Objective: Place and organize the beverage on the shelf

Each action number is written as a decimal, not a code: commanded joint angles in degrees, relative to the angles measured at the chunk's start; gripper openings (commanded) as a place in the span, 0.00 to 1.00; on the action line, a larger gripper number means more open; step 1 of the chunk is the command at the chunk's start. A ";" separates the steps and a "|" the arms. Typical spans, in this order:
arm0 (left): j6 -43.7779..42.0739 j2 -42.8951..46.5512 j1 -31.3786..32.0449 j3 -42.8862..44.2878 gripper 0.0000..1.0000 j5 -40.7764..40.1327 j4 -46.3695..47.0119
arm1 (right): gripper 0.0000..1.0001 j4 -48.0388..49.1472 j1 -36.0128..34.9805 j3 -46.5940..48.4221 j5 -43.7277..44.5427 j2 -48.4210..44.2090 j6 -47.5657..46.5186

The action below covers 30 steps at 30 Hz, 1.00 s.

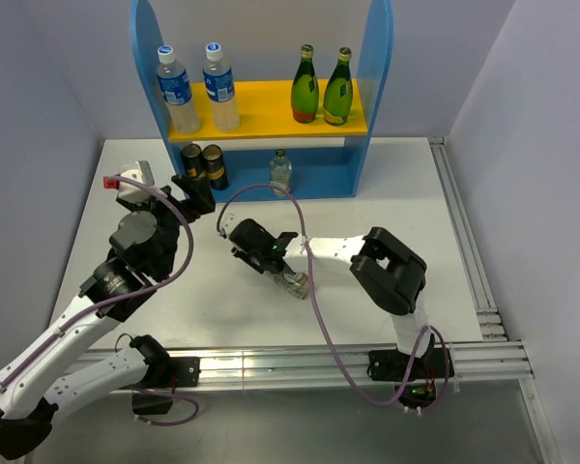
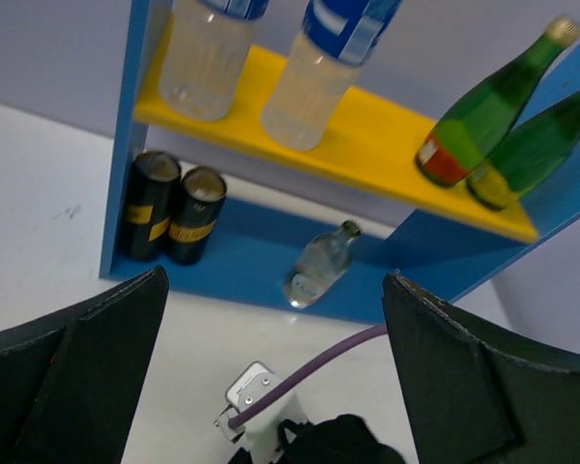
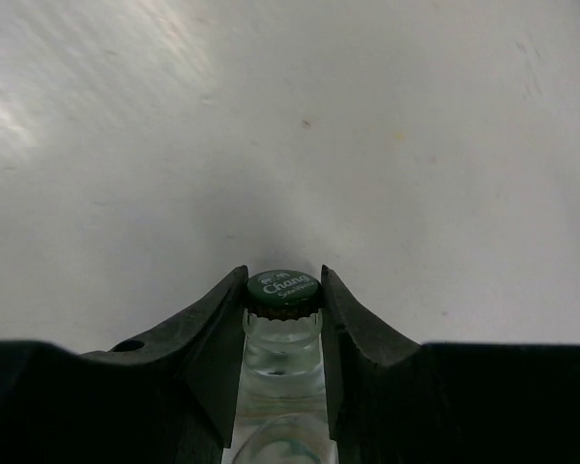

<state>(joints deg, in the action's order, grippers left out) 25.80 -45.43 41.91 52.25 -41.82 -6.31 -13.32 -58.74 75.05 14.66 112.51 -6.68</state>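
Note:
The shelf (image 1: 375, 87) stands at the back. Its yellow upper board (image 1: 261, 111) holds two blue-label bottles (image 1: 177, 89) on the left and two green bottles (image 1: 321, 87) on the right. One short clear bottle (image 1: 280, 172) stands on the blue base; it also shows in the left wrist view (image 2: 321, 266). My right gripper (image 1: 275, 266) is shut on the neck of the other short clear bottle (image 1: 292, 283), low over the table's middle. In the right wrist view its green cap (image 3: 282, 290) sits between the fingertips (image 3: 227, 309). My left gripper (image 1: 193, 188) is open and empty in front of the shelf's left end.
Two black-and-gold cans (image 1: 203, 164) stand on the shelf base at the left, just beyond my left gripper, and show in the left wrist view (image 2: 169, 213). A purple cable (image 1: 271, 191) loops over the right wrist. Aluminium rails (image 1: 464, 251) run along the table's right and near edges.

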 commanded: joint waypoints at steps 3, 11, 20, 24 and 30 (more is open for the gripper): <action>-3.30 -0.98 0.63 6.28 0.99 1.05 3.05 | 0.00 0.84 0.73 -1.56 5.29 -2.11 2.89; -3.31 -2.12 0.10 2.87 0.99 -3.09 2.78 | 0.00 2.42 2.66 -3.85 14.16 -11.69 3.86; 1.88 -2.38 -0.43 -5.49 0.99 0.25 4.90 | 0.00 3.47 9.34 -1.48 19.01 -20.92 1.76; 3.37 -3.09 -0.51 -8.29 0.99 1.30 5.69 | 0.00 5.76 14.78 -1.92 18.66 -21.80 2.46; 4.60 -5.11 -0.51 -10.15 0.99 2.62 5.78 | 0.00 9.54 19.71 0.71 18.74 -19.09 2.29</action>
<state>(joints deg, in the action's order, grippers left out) 28.67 -50.15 41.65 42.61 -40.69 -3.20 -11.81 -40.05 70.57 29.80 94.24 -3.05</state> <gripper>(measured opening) 0.994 0.394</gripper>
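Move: My right hand holds the clear bottle by its cap end, the body slanting down back and to the right. The free spot on the lower shelf lies about 22 cm ahead, 16 cm right and 4 cm below. The standing clear bottle is some 23 cm ahead, 8 cm right and 5 cm up; the nearer black can is about 24 cm ahead and 10 cm left. From my left hand the spot is some 23 cm ahead, 24 cm right and 35 cm below. Keeping my grip on the bottle's cap end, I first ease my right hand a few centimetres rightwards, then lift it about 13 cm and carry it right and forward to the shelf front, turning some 30 degrees clockwise and pointing less steeply down. My empty left hand rises 4 cm, then sinks to about 9 cm below its start, staying open. ##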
